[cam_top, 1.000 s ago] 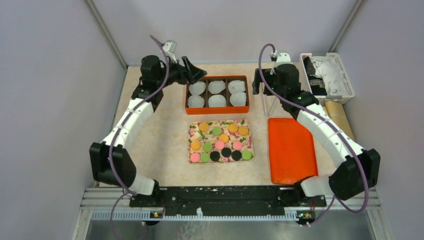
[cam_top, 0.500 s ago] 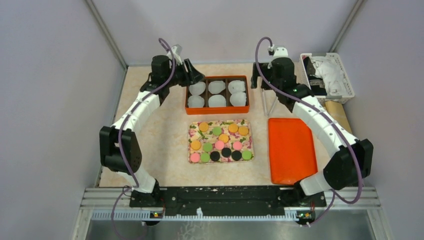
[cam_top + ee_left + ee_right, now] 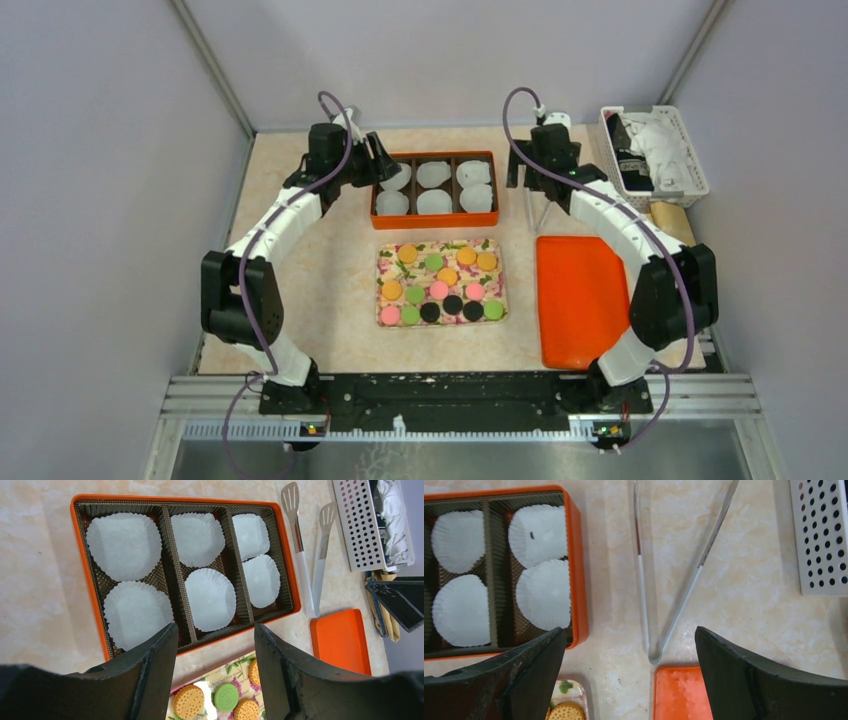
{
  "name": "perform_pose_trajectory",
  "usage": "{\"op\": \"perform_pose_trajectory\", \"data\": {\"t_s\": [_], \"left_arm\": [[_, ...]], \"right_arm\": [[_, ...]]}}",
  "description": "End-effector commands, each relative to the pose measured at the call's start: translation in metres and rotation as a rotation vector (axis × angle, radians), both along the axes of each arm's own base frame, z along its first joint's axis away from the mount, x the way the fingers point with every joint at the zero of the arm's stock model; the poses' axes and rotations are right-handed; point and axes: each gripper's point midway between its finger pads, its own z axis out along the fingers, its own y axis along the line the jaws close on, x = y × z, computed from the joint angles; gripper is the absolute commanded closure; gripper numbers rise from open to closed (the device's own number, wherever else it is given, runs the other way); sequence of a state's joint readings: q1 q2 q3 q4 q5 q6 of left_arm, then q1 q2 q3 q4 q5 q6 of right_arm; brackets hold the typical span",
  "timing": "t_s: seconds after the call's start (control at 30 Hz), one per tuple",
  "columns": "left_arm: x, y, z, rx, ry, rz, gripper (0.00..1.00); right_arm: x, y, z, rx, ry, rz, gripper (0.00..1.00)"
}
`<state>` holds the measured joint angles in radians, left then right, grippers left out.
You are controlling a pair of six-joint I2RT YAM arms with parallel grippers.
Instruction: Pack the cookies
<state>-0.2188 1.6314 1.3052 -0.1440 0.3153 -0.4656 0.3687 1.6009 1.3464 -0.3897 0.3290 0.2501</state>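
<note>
The cookies [image 3: 440, 285], small discs in orange, green, pink and black, lie in rows on a floral tray [image 3: 441, 243] at mid-table. Behind it stands an orange box [image 3: 434, 220] with two rows of white paper cups [image 3: 433, 175]. My left gripper [image 3: 385, 162] hovers at the box's left end, open and holding nothing. Its wrist view looks down past the gripper [image 3: 215, 630] onto the box [image 3: 90, 595] and an orange cookie [image 3: 189, 701]. My right gripper [image 3: 520, 168] hangs wide open over metal tongs [image 3: 674, 580], right of the box [image 3: 578, 570].
An orange lid [image 3: 583, 300] lies flat right of the floral tray, just below the tongs [image 3: 535, 205]. A white perforated basket [image 3: 655, 155] with cloth and dark items sits at the back right corner. Grey walls close in on both sides.
The left wrist has come down to the box's left end, its jaws narrower than before. The right arm's elbow has folded inward and its gripper has come down.
</note>
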Motion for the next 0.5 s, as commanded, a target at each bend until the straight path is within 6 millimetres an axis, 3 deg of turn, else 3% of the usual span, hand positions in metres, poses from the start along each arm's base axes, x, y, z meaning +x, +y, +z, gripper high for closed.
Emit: {"op": "perform_pose_trajectory", "data": {"t_s": [0.0, 0.27, 0.47], "left_arm": [[-0.003, 0.001, 0.009, 0.007, -0.035, 0.003, 0.36], [-0.001, -0.003, -0.003, -0.003, 0.011, -0.009, 0.35], [-0.001, -0.001, -0.008, 0.007, 0.017, 0.001, 0.35]], "right_arm": [[0.003, -0.014, -0.037, 0.043, 0.078, -0.053, 0.01], [0.021, -0.039, -0.089, 0.068, 0.201, -0.123, 0.01], [0.032, -0.039, -0.120, 0.074, 0.265, -0.130, 0.01]]}}
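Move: Below and ahead of the open right hand lie the tongs, their middle some 7 cm farther out, 4 cm to the right and 17 cm down, with the joined end nearest the robot. The cupped box is about 20 cm to this hand's left and 7 cm ahead; the orange tray lies roughly 19 cm back and 16 cm right, the cookie tray 15 cm back and 18 cm left. From the left hand the tongs are about 34 cm right, 6 cm ahead and 19 cm down. Sinking about 13 cm, the right hand slants some 5 cm to its right, away from the box edge and down over the handles of the tongs near their joined end. The wrist tips the fingers steeper by roughly 15 degrees and turns slightly clockwise; the fingers stay wide open, one on either side of the handles, still above them. ##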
